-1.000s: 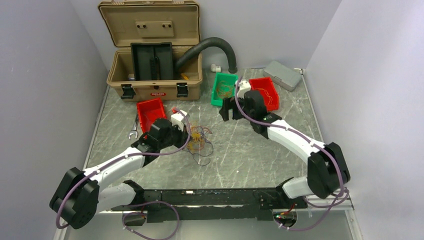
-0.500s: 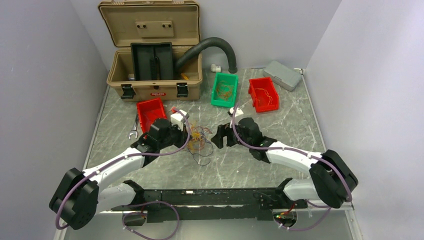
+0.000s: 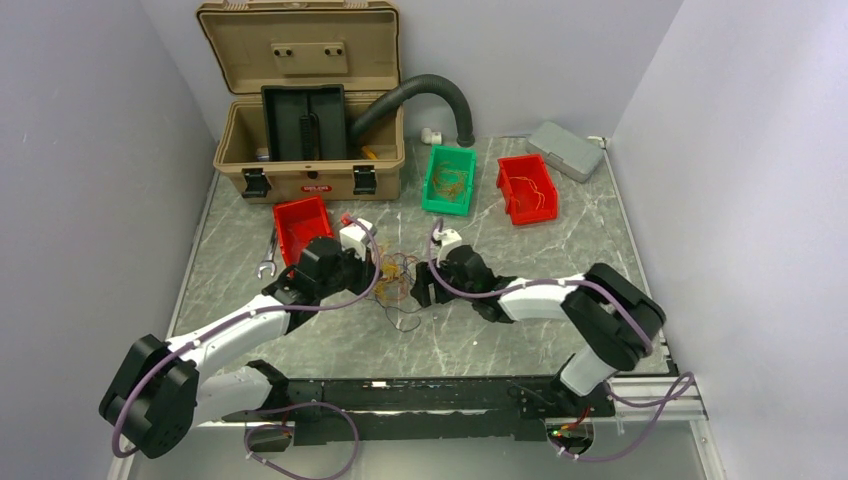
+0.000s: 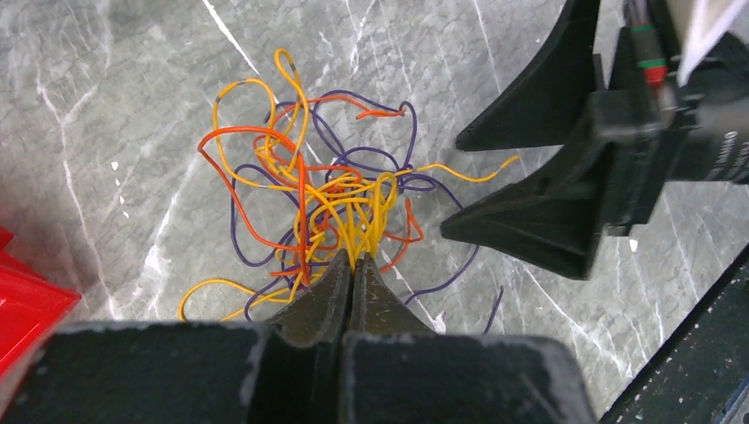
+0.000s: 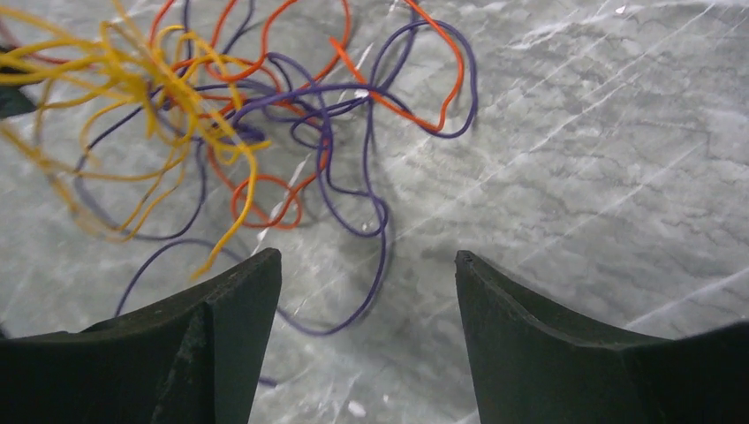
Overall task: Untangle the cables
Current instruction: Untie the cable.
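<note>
The cables (image 3: 398,281) are a loose tangle of thin yellow, orange and purple wires lying on the marble table between my two arms. My left gripper (image 4: 355,257) is shut on a bunch of the yellow strands at the near side of the tangle (image 4: 300,190); from above it (image 3: 373,272) sits at the tangle's left edge. My right gripper (image 5: 366,257) is open just above the table at the tangle's right edge, with a purple loop (image 5: 353,265) lying between its fingers and nothing gripped. In the left wrist view the right gripper (image 4: 450,187) faces the tangle from the right.
An open tan toolbox (image 3: 310,150) stands at the back left, with a black hose (image 3: 420,92) beside it. A red bin (image 3: 300,225) and a wrench (image 3: 268,262) lie near my left arm. A green bin (image 3: 428,185), a red bin (image 3: 528,218) and a grey box (image 3: 565,150) stand at the back.
My right arm has swung from the bins at the back down and left to the tangle, and its jaws have narrowed a little. The left arm has kept its grip and place.
</note>
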Tool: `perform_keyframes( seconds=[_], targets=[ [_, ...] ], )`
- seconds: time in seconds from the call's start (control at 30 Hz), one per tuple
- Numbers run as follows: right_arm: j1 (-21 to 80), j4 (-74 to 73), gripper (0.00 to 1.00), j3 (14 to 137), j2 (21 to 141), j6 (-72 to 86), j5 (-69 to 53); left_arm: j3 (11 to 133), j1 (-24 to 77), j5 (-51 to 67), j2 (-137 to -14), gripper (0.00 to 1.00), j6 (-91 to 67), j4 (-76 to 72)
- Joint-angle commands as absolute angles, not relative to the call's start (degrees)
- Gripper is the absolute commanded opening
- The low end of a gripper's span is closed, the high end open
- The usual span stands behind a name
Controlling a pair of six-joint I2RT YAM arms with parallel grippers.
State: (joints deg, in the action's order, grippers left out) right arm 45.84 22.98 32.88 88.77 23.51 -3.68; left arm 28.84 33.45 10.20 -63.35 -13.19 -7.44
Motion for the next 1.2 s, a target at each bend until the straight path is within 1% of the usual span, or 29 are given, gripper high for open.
perform_keyframes(
  seconds=[0.0,0.07,0.13,0.2,0.27,0.3,0.33,0.37,0.43,0.47,0.5,0.6,0.77,0.83,0.9,1.03,1.1,1.17],
  targets=[
    [49.7,20.2,0.73,40.5,93.9,19.8,7.6,30.2,33.5,8.3,-64.6,0.00,-14.0,-7.9],
    [51.9,19.1,0.72,42.0,95.9,17.7,12.4,30.6,33.4,8.0,-65.4,0.00,-14.3,-7.6],
    [52.9,19.4,0.69,43.0,98.0,16.4,14.3,31.1,33.3,8.2,-66.2,0.00,-14.5,-6.9],
    [53.3,18.2,0.63,44.5,99.8,16.4,15.9,31.1,33.1,8.1,-66.9,0.00,-14.7,-7.3],
    [53.6,17.2,0.53,45.4,100.7,16.7,17.5,31.5,32.7,8.4,-67.6,0.00,-14.8,-7.1],
    [53.8,18.2,0.48,44.8,100.7,16.5,17.6,31.7,32.5,8.8,-67.6,0.00,-15.0,-6.8],
    [53.8,19.4,0.39,44.1,100.6,16.4,17.8,31.7,32.4,9.0,-67.3,0.00,-14.9,-6.7],
    [53.8,19.7,0.28,43.7,100.4,16.7,18.0,31.3,32.4,8.8,-66.8,0.00,-15.0,-7.0],
    [53.9,18.4,0.09,43.3,98.5,18.0,19.2,30.5,32.3,7.2,-65.7,0.00,-15.2,-7.6],
    [53.9,17.9,0.03,42.5,97.2,18.7,19.8,30.1,32.1,6.4,-65.1,0.00,-15.4,-7.8],
    [53.8,18.2,0.00,41.5,95.7,19.4,20.7,29.8,31.7,6.1,-64.6,0.00,-15.7,-7.8],
    [53.7,18.2,0.00,38.6,91.2,20.9,25.2,29.1,31.3,4.2,-62.4,0.00,-16.3,-7.0],
    [52.1,2.7,0.00,41.2,85.0,28.4,38.2,27.6,31.2,-5.3,-58.2,0.00,-17.6,-4.5],
    [49.4,-1.8,0.00,41.1,82.4,31.2,41.7,27.6,31.2,-7.2,-57.0,0.00,-17.9,-3.0],
    [44.7,-5.9,0.00,40.9,79.4,33.7,41.3,27.1,31.3,-8.8,-55.5,0.00,-18.0,-2.7],
    [32.0,-10.3,0.00,38.7,71.5,37.6,35.2,26.4,31.1,-10.5,-53.5,0.00,-18.0,-2.5],
    [26.9,-11.5,0.00,37.5,67.5,38.7,35.3,26.1,31.2,-11.3,-52.9,0.00,-18.0,-2.2],
    [23.0,-13.7,0.00,36.6,63.4,40.5,38.0,25.8,31.2,-12.1,-52.2,0.00,-18.3,-1.8]
  ],
)
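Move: The tangled cables' purple-and-orange side, still loose, lies about 3 cm ahead, 3 cm left and 3 cm below the open right fingers; its yellow bunch is already pinched by the left hand. From the left hand that loose side is some 2 cm ahead, 6 cm right and 8 cm down. The green bin stands roughly 25 cm ahead and 5 cm right of the right hand, the right red bin 24 cm ahead and 23 cm right. The purple and orange strands get pinched as the right hand eases about 3 cm forward-left and 2 cm down and shuts on them; it then draws them over 20 cm right, rising and moving forward, wrist swinging clockwise some 50 degrees. The left hand keeps its grip on the yellow bunch, dips slightly, then lifts and pulls about 6 cm left, away from the right hand. ##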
